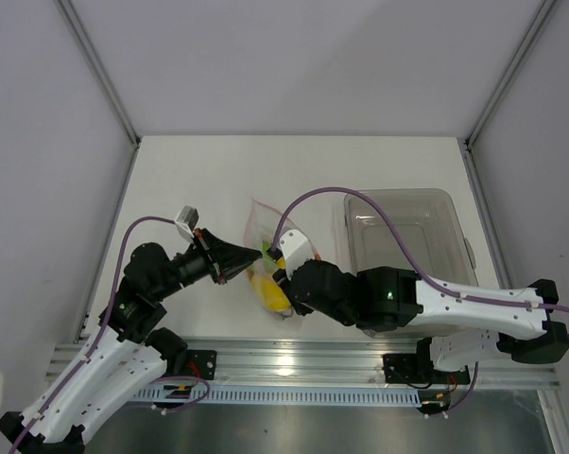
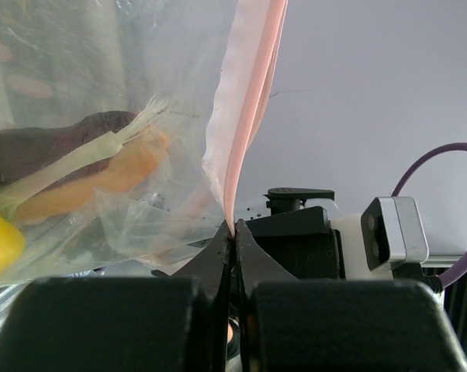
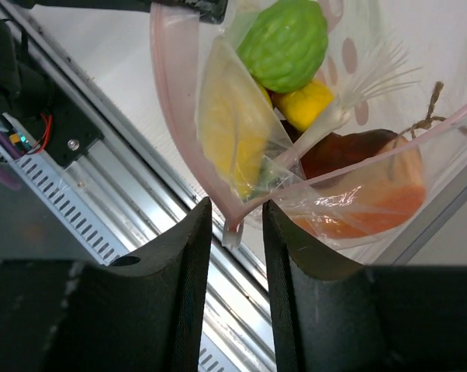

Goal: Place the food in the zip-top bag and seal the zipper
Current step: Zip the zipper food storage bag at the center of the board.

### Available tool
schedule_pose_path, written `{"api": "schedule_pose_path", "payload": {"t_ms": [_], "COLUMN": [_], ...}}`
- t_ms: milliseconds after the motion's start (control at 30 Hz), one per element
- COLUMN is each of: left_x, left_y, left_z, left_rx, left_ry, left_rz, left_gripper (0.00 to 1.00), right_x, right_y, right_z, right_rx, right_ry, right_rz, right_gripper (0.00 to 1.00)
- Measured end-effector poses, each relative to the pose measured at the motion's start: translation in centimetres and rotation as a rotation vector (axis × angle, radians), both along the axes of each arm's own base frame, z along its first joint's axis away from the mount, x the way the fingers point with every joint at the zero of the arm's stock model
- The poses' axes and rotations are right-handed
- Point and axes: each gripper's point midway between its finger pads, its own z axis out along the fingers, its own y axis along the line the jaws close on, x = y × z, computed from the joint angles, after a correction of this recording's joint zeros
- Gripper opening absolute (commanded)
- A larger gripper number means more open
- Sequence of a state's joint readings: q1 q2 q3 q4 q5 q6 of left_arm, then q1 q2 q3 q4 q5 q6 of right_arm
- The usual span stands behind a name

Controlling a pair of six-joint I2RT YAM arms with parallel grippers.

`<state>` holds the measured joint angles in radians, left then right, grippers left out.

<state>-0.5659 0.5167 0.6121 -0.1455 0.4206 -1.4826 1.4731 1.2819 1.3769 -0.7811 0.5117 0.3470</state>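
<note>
The clear zip-top bag (image 1: 262,248) hangs between my two grippers, lifted off the table. Inside it are the foods: a green bumpy fruit (image 3: 284,43), yellow lemon-like fruits (image 3: 226,132), an orange chunk (image 3: 358,205), a reddish-brown piece (image 3: 346,151) and a pale green stalk (image 2: 70,167). My left gripper (image 2: 233,226) is shut on the pink zipper (image 2: 249,116) partway along one side of the mouth. My right gripper (image 3: 237,213) is open, its fingers either side of the bag's bottom corner of the pink strip (image 3: 188,155), not touching it.
A rigid clear rectangular bin (image 1: 407,236) stands on the white table (image 1: 190,180) to the right of the bag. A metal rail (image 1: 294,364) runs along the near edge. Grey walls enclose the table on three sides.
</note>
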Motion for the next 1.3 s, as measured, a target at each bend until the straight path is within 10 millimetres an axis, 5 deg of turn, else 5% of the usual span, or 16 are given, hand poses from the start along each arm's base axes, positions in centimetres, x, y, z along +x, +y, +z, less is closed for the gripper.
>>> {"api": "schedule_pose_path", "payload": {"t_ms": [400,500,633,833,900,1067,1300], "left_x": [-0.1,-0.1,-0.1,0.0,0.0,0.5,1.3], "left_y": [0.0,0.0,0.0,0.3,0.5,1.4,4.3], "left_z": [0.1,0.1,0.1,-0.1,-0.1,-0.5,2.7], "left_rx": [0.006,0.007,0.007,0.019,0.031,0.109,0.272], "left_ry": [-0.004,-0.004,-0.004,-0.011,-0.021,-0.069,-0.254], "left_rz": [-0.002,-0.002,-0.002,0.014,0.026,0.082,0.223], "left_gripper": [0.01,0.01,0.01,0.01,0.11,0.56,0.91], "right_x": [1.6,1.7,1.7,1.7,1.6,0.5,-1.8], "right_y": [0.0,-0.2,-0.2,-0.1,0.0,-0.1,-0.3], "right_z": [-2.3,-2.5,-2.9,-2.8,-2.7,-1.5,4.8], "right_rx": [-0.076,-0.082,-0.091,-0.09,-0.093,-0.089,-0.045], "right_ry": [-0.069,-0.081,-0.085,-0.096,-0.104,-0.117,-0.143], "right_rz": [-0.082,-0.092,-0.091,-0.084,-0.072,-0.013,0.101], "right_gripper": [0.36,0.3,0.03,0.0,0.0,0.0,0.0]}}
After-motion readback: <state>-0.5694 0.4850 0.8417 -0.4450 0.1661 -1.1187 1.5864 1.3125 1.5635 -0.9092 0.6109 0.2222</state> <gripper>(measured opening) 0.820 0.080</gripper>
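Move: The loose near corner of the bag's zipper hangs just past my right fingertips, about 2 cm ahead, level sideways and 3 cm down. The big yellow piece inside the bag is roughly 2 cm ahead of my right hand, 4 cm left and 12 cm below; the green vegetable is some 9 cm ahead, 6 cm left and 11 cm below. My left hand still pinches the zipper rim; from it that corner is about 4 cm back, 5 cm right and 6 cm down. I ease my half-open right hand down some 3 cm and slightly forward onto the zipper's near corner, then shut the fingers and pinch it. Once it is gripped, my left hand opens wide, lets go of the rim and backs off left and up, tilting, while my right hand lifts the corner about 7 cm and draws it back a little. ##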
